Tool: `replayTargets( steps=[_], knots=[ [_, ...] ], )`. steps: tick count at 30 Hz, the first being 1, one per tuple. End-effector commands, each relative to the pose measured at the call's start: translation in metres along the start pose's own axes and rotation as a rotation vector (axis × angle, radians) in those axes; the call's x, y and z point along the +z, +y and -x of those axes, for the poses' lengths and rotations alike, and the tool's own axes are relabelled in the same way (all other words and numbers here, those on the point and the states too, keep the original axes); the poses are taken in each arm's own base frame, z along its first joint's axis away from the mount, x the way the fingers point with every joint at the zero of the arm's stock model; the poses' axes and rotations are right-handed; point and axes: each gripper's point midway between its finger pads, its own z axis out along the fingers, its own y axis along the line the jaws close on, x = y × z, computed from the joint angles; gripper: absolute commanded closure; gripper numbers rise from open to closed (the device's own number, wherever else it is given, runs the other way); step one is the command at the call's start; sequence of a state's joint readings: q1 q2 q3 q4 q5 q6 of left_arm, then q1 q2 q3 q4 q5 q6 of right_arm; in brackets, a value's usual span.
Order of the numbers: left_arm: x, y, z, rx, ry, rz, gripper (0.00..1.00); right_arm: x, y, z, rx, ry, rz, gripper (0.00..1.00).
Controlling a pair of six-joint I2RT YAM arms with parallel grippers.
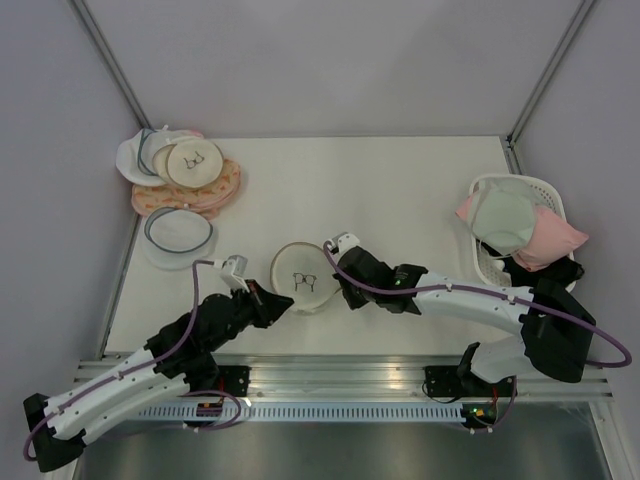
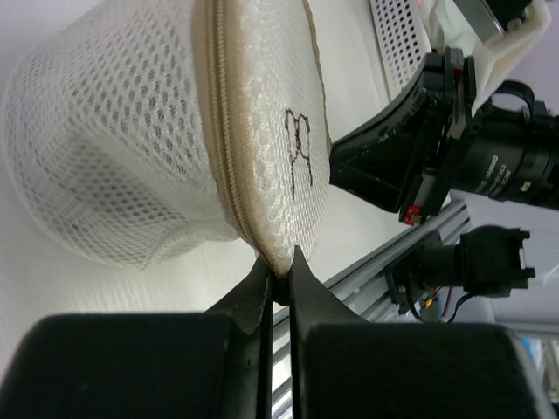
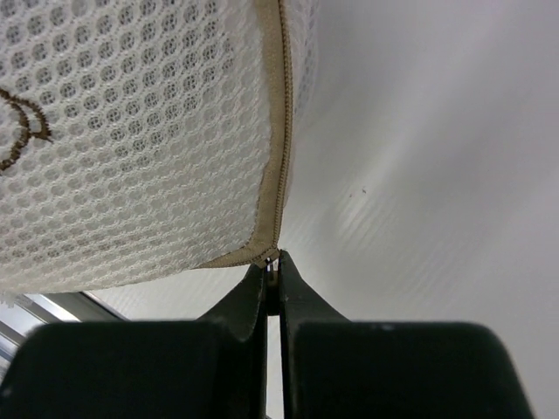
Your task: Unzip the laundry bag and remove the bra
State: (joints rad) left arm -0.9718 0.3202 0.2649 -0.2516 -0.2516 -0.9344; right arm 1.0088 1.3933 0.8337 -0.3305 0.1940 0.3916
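The laundry bag, a round cream mesh pouch with a tan zipper rim and a dark bra outline on its face, lies near the table's front middle. My left gripper comes in from the left. In the left wrist view it is shut on the rim of the bag. My right gripper meets the bag's right edge. In the right wrist view it is shut on the small metal zipper pull at the corner of the bag. The zipper looks closed where it shows. The bra is hidden.
A pile of pink, white and cream pouches sits at the back left. A flat white disc with a grey-blue rim lies in front of it. A white basket at the right holds pale green and pink garments. A metal rail runs along the front edge.
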Motion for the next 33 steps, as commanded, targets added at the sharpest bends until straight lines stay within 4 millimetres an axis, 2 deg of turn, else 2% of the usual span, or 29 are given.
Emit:
replayTargets(
  steps=[1, 4, 7, 10, 14, 15, 18, 19, 21, 22, 24, 25, 26, 28, 29, 30, 31, 33],
  knots=[
    [-0.012, -0.016, -0.007, 0.219, 0.14, -0.046, 0.98, -0.01, -0.054, 0.003, -0.042, 0.014, -0.242, 1.0],
    [-0.014, -0.034, -0.024, 0.32, 0.29, -0.118, 0.98, -0.013, -0.064, 0.007, -0.055, 0.007, -0.29, 1.0],
    [-0.011, -0.037, -0.04, 0.389, 0.425, -0.128, 0.98, -0.015, -0.07, 0.01, -0.057, 0.003, -0.304, 0.99],
    [-0.003, -0.032, -0.04, 0.415, 0.446, -0.077, 0.98, -0.018, -0.073, 0.01, -0.049, 0.0, -0.304, 1.0],
    [0.015, -0.02, -0.009, 0.411, 0.289, 0.072, 0.98, -0.021, -0.065, 0.01, -0.03, -0.01, -0.251, 1.0],
    [0.021, -0.015, 0.01, 0.408, 0.2, 0.133, 0.98, -0.022, -0.062, 0.01, -0.021, -0.02, -0.233, 0.99],
    [0.029, -0.01, 0.044, 0.404, 0.04, 0.232, 0.98, -0.023, -0.048, 0.009, -0.005, -0.019, -0.151, 1.0],
    [0.035, -0.019, 0.057, 0.392, -0.024, 0.214, 0.98, -0.022, -0.046, 0.008, -0.005, -0.012, -0.135, 1.0],
    [0.045, -0.02, 0.067, 0.39, -0.079, 0.217, 0.98, -0.021, -0.034, 0.003, -0.002, 0.006, -0.07, 1.0],
    [0.052, -0.027, 0.078, 0.368, -0.123, 0.194, 0.98, -0.02, -0.031, 0.002, 0.002, 0.012, -0.049, 1.0],
    [0.069, -0.029, 0.073, 0.363, -0.103, 0.163, 0.98, -0.018, -0.017, -0.003, 0.019, 0.018, 0.028, 1.0],
    [0.077, -0.033, 0.084, 0.339, -0.139, 0.146, 0.98, -0.017, -0.012, -0.005, 0.026, 0.023, 0.059, 1.0],
    [0.089, -0.029, 0.08, 0.332, -0.116, 0.16, 0.98, -0.017, -0.001, -0.004, 0.032, 0.017, 0.114, 0.99],
    [0.103, -0.029, 0.081, 0.317, -0.103, 0.143, 0.98, -0.015, 0.002, -0.009, 0.042, 0.022, 0.129, 1.0],
    [0.11, -0.037, 0.087, 0.296, -0.123, 0.116, 0.98, -0.014, 0.004, -0.007, 0.048, 0.014, 0.133, 1.0],
    [0.119, -0.036, 0.082, 0.289, -0.101, 0.104, 0.98, -0.013, 0.005, -0.009, 0.046, 0.014, 0.138, 1.0],
    [0.122, -0.035, 0.086, 0.275, -0.112, 0.099, 0.84, -0.013, 0.006, -0.008, 0.053, 0.01, 0.141, 1.0],
    [0.126, -0.039, 0.094, 0.238, -0.144, 0.081, 0.63, -0.013, 0.011, -0.004, 0.055, -0.004, 0.163, 0.99]
  ],
)
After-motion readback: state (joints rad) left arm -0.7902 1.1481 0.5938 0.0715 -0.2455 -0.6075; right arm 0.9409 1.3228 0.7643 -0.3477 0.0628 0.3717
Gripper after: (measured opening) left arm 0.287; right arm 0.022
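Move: The left hand already holds the zip pull at the near-left rim of the laundry bag; the middle of the bag's round top is about 6 cm ahead of this hand, 3 cm to its right and some 3 cm lower. The right gripper's fingertips, pinching the bag's right rim, are roughly 4 cm ahead and 11 cm right of the left hand, with the bag's middle about 7 cm to their left and 1 cm ahead. A blue-rimmed bag lies about 17 cm ahead and 26 cm left of the left hand, 10 cm below. Still gripping the zip pull, the left hand first draws it about 4 cm right and a little back while rolling its left side up some 20 degrees, then sweeps forward about 13 cm along the bag's left side, sinking near the end as its fingers begin to open and let go of the pull. The right hand keeps its pinch on the rim as the anchor, easing some 3 cm right and slightly forward, then coming back towards the base by 2 to 3 cm. ##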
